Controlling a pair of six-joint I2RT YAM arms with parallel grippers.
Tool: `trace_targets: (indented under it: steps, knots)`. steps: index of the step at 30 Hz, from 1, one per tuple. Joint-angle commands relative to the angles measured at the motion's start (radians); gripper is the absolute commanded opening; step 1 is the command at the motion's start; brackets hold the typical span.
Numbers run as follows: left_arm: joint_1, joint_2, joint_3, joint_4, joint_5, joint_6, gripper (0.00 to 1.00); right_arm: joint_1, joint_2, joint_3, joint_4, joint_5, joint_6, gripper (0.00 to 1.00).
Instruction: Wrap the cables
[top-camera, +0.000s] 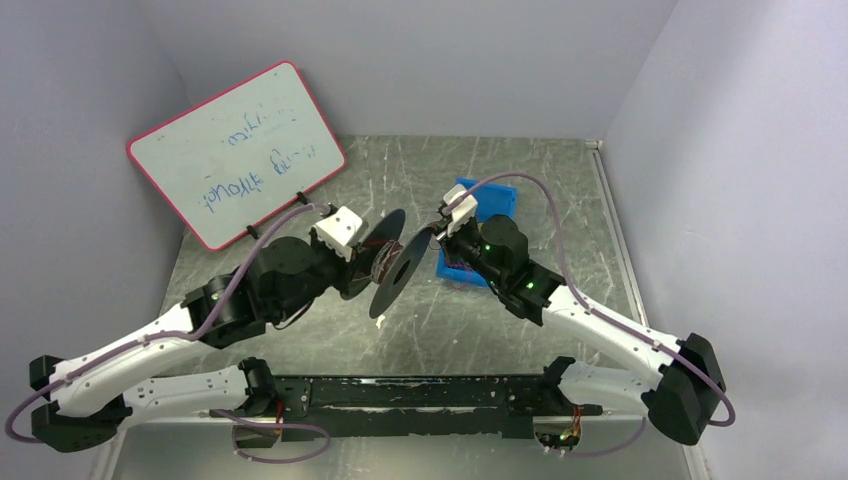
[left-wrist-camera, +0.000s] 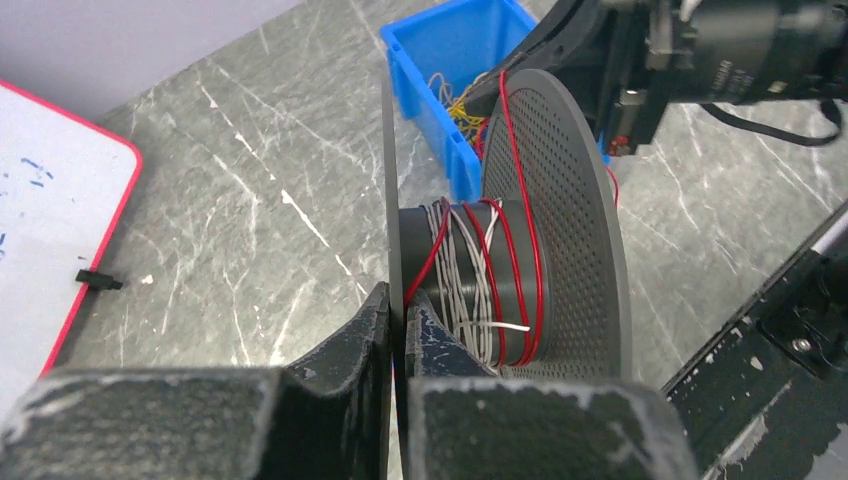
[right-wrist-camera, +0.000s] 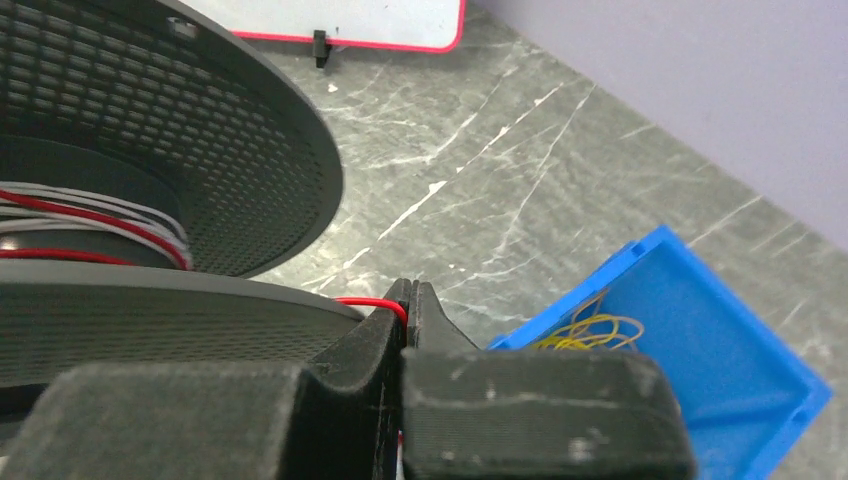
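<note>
A dark grey spool hangs above the table between the two arms, its perforated flange facing the right arm. The cable, a thin red wire, lies in a few turns round the hub over grey-white windings, then climbs across the flange rim. My left gripper is shut on the thin near flange of the spool. Just past the other flange, my right gripper is shut on the red wire, which enters between its fingertips.
A blue bin holding a tangle of yellow wires sits behind the right gripper. A red-framed whiteboard leans at the back left. A black rail runs along the table's near edge between the arm bases.
</note>
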Motion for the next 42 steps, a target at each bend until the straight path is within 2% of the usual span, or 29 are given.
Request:
trace_targets:
  steps: [1,10,18,28,36,42]
  knots:
    - [-0.009,-0.119,0.066,-0.152,0.104,0.049,0.07,-0.112,-0.026,-0.069,0.089,0.139,0.129,0.0]
    - [-0.009,-0.193,0.13,-0.148,0.144,0.039,0.07,-0.141,-0.002,-0.162,0.161,0.062,0.217,0.0]
    - [-0.01,-0.232,0.17,-0.111,0.107,0.012,0.07,-0.143,0.02,-0.231,0.202,-0.014,0.277,0.0]
    - [-0.009,-0.263,0.203,-0.038,0.081,-0.02,0.07,-0.143,0.05,-0.329,0.283,-0.191,0.351,0.0]
    - [-0.009,-0.237,0.21,-0.012,0.066,-0.018,0.07,-0.141,0.057,-0.385,0.338,-0.277,0.411,0.23]
    - [-0.009,-0.22,0.21,0.0,0.039,-0.011,0.07,-0.141,0.027,-0.408,0.339,-0.287,0.429,0.24]
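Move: The spool is already held by the rim of its near flange in the left gripper, its hub some 6 cm to the right, 1 cm ahead and a little lower; the red cable end lies about 14 cm right, 6 cm ahead and 5 cm below that hand. The right gripper already pinches this cable end; from it the hub is roughly 9 cm left, 6 cm back and 2 cm up, and the blue box about 9 cm right, 6 cm ahead and 22 cm down. Keep the left grip on the flange and lift the spool up about 10 cm while drawing it left and back, fastest at the end, raising its right side some 15 degrees. With the right hand, ease the pinched cable down and back, away from the spool, then open the fingers a quarter and sink on, about 13 cm down in all, tipping the fingertips down. ##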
